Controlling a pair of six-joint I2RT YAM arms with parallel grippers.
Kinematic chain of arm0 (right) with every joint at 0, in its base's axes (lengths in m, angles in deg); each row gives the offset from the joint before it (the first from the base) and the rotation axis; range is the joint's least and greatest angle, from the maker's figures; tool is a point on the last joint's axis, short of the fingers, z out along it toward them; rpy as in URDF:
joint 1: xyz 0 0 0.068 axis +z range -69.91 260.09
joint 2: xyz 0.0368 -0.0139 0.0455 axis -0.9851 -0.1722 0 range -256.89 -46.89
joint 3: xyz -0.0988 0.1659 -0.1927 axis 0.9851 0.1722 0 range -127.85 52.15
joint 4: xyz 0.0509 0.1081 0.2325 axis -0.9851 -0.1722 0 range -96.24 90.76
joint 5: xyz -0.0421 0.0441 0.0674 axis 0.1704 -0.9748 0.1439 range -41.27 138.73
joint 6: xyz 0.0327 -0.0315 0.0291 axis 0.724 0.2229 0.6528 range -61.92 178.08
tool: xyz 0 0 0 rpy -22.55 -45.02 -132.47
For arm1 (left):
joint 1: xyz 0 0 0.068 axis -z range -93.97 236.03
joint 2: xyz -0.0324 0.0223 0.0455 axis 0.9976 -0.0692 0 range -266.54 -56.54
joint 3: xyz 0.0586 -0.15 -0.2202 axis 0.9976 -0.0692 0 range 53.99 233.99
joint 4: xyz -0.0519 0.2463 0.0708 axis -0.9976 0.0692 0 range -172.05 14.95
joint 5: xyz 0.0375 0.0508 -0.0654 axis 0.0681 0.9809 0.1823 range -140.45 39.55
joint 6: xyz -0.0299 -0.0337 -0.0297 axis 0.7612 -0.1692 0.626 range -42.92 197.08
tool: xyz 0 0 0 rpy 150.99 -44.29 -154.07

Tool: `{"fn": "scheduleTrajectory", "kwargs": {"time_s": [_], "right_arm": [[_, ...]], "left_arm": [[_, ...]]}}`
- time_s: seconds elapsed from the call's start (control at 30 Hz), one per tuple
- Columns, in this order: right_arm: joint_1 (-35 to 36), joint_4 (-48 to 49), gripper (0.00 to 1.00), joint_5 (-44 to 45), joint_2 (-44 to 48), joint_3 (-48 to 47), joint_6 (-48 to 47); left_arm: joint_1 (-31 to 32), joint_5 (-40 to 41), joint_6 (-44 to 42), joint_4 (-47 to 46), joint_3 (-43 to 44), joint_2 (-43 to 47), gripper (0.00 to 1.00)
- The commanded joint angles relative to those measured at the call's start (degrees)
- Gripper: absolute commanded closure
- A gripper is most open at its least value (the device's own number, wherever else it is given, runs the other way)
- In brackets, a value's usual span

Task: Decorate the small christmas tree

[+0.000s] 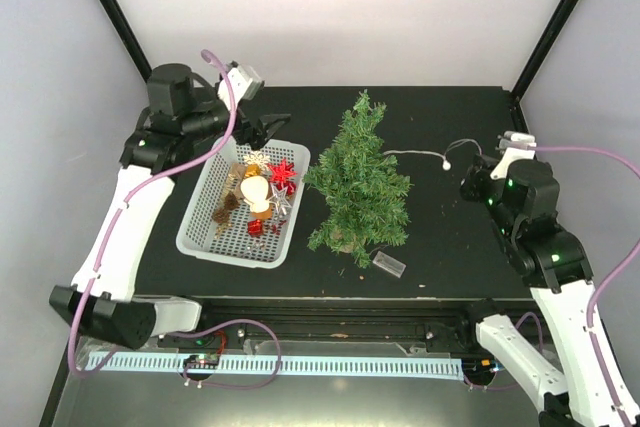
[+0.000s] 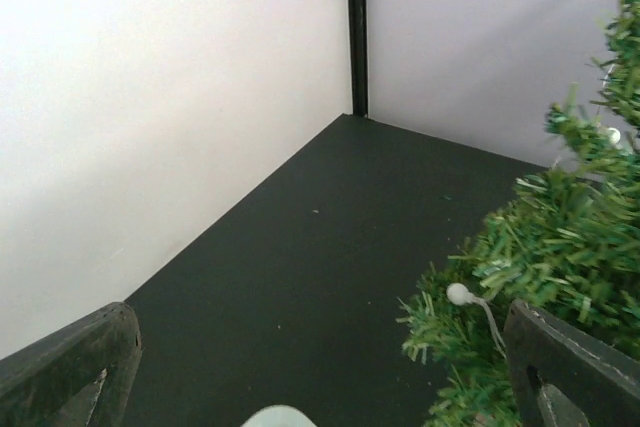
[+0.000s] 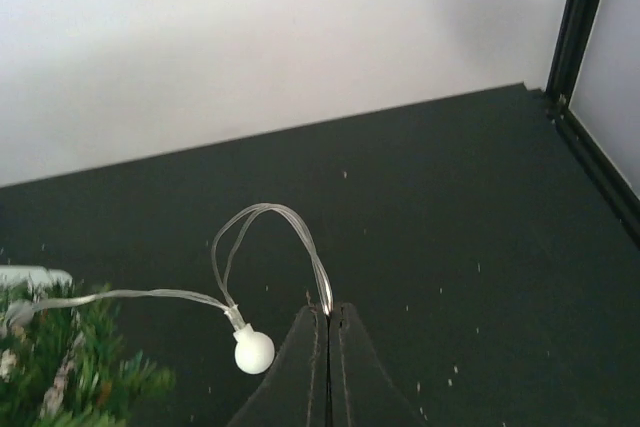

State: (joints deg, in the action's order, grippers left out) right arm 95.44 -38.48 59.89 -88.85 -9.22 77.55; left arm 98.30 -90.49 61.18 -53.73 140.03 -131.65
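The small christmas tree [image 1: 358, 185] stands upright mid-table, right of the white basket [image 1: 232, 253]. A clear light-string wire [image 1: 412, 154] runs from the tree's right side to a white bulb [image 1: 447, 160] and loops on to my right gripper [image 1: 480, 162]. In the right wrist view that gripper [image 3: 328, 309] is shut on the wire [image 3: 300, 232], the bulb [image 3: 254, 350] hanging just left of its tips. My left gripper [image 1: 266, 135] hovers open over the basket's far end, holding nothing. Its wrist view shows the wide-apart fingers [image 2: 70, 367], the tree [image 2: 560, 247] and another bulb [image 2: 458, 294] at right.
The basket holds several ornaments, among them a red star [image 1: 283, 173] and a cream ball [image 1: 253, 190]. A small clear box [image 1: 388, 265] lies on the table in front of the tree. White walls and black corner posts [image 1: 550, 27] enclose the table's back.
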Motion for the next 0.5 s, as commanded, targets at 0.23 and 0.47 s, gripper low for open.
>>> {"fn": "scheduleTrajectory", "kwargs": {"time_s": [0.23, 0.47], "right_arm": [[12.74, -14.47, 0.99, 1.44, 6.59, -1.72, 1.35], [22.31, -17.58, 0.99, 1.85, 4.79, -5.79, 1.52]], "left_arm": [[0.8, 4.35, -4.07, 20.51, 1.95, 9.52, 0.01], [1.33, 4.26, -7.82, 26.89, 0.29, 13.29, 0.01]]}}
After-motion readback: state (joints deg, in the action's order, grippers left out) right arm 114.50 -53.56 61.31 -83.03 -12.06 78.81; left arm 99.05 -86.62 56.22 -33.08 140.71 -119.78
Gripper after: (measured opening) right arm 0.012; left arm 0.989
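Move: The right hand's shut fingers already pinch a loop of the light string; the tree it is being wound on stands about 20 cm to their left and 5 cm ahead, its middle 12 cm lower, with the clear box on the table roughly 12 cm left, level with the fingers, 34 cm down. From the open, empty left hand the held loop is some 37 cm right, 8 cm back and 7 cm lower, the tree 15 cm right and 3 cm back, its middle 19 cm down, the basket about 10 cm left, 6 cm ahead, 38 cm below. Back and round to the left goes the right hand on the tree's right side, drawing in about 6.5 cm and swinging 5 cm left, sinking slightly, while it turns some 15 degrees counter-clockwise and keeps its pinch on the string. The left hand pulls back about 8 cm nearly level, drifting a little left, away from the tree, fingers staying wide open. ##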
